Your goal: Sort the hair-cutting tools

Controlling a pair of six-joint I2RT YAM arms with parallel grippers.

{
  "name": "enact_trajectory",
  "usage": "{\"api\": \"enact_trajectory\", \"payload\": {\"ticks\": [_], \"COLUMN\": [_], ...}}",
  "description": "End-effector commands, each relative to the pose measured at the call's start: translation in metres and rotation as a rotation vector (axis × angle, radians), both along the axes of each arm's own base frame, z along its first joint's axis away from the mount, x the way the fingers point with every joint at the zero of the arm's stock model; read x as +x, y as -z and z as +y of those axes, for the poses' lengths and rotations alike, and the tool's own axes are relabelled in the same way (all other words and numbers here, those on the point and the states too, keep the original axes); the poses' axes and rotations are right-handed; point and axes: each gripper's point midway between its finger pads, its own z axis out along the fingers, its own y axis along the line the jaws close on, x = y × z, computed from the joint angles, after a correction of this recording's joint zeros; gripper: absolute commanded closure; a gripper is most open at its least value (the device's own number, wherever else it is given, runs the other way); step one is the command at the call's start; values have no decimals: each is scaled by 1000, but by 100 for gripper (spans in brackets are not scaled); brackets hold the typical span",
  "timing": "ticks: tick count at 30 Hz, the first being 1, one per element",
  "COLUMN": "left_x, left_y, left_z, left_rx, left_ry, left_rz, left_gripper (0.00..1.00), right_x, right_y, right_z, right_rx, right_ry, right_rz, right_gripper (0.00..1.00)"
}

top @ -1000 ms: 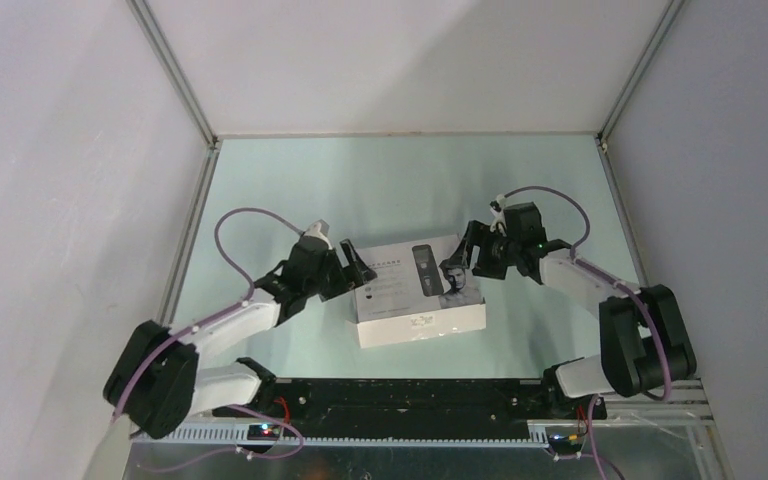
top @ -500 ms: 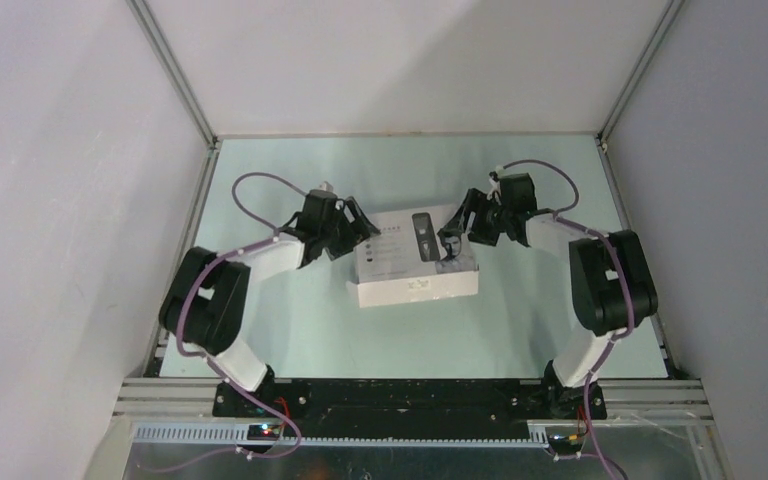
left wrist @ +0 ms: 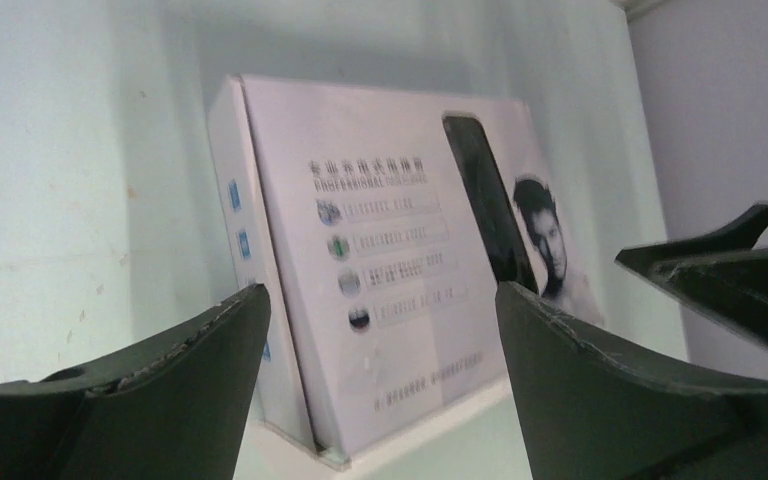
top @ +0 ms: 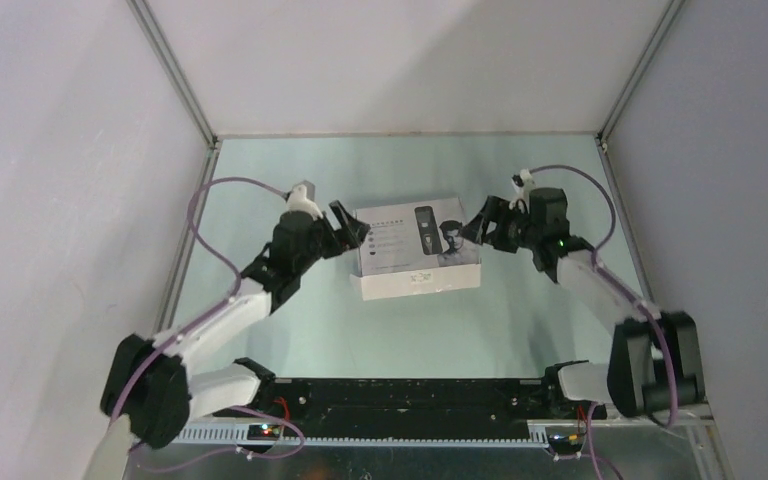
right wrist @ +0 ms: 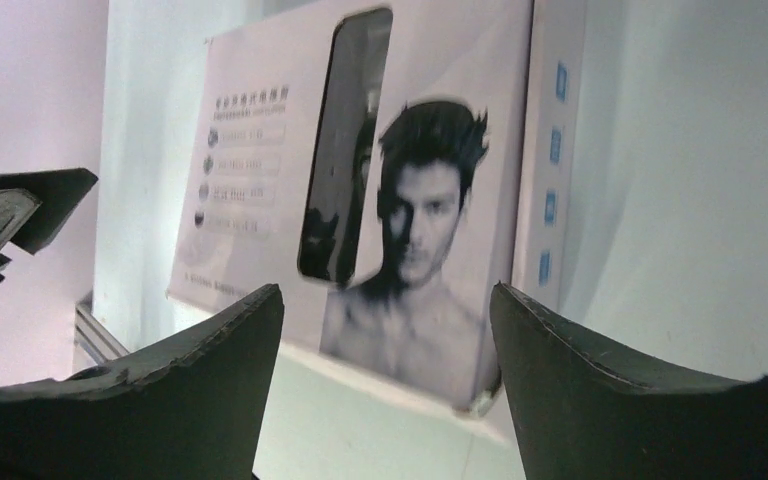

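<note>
The hair-cutting tools are out of view; only the shut white box with its printed lid shows, lying mid-table. My left gripper stands open at the box's left end, and the box lies just beyond its spread fingers with nothing between them. At the right end is my right gripper, also open and empty. In the right wrist view the box's near corner sits just ahead of the right gripper. The left gripper faces the lid's text side.
The pale green table is walled in by white panels with metal rails along the left and right sides. The right gripper's fingers show at the edge of the left wrist view.
The box now lies farther from the arm bases than a second ago. Both arms have reached farther out, and each gripper stays at its own end of the box.
</note>
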Motion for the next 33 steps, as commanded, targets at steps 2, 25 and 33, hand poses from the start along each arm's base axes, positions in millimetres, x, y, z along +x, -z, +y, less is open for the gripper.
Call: {"api": "enact_trajectory", "payload": {"ticks": [2, 25, 33], "left_x": [-43, -84, -92], "left_y": [12, 52, 49], "left_z": [6, -22, -42], "left_rx": [188, 177, 132], "left_ry": [0, 147, 205], "left_rz": [-128, -161, -62], "left_gripper": [10, 10, 14], "right_x": [-44, -78, -93], "right_y": [13, 53, 38], "right_z": [-15, 3, 12], "right_rx": [-46, 90, 144], "right_ry": [10, -51, -57], "right_rz": [-45, -40, 4], "right_gripper": [19, 35, 53]}}
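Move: From the left hand, the white box's middle lies level fore and aft, about 12 cm to the right and 11 cm below; the box's near left corner is roughly 8 cm back, 2 cm right. From the right hand, the box's middle is also level fore and aft, some 12 cm to the left and 8 cm below, and its near right corner about 8 cm back and 2 cm left. No other things lie near. Back and down, both hands swing about 9 cm toward the base and some 7 cm lower, to the box's two near corners, the left wrist rolling its left side up some 10 degrees. Low down, they then ease inward, left hand rightward and right hand leftward, a few centimetres each; the left fingers stay wide, the right ones close to about half open. Both come up close to their corners; firm contact can't be seen. ##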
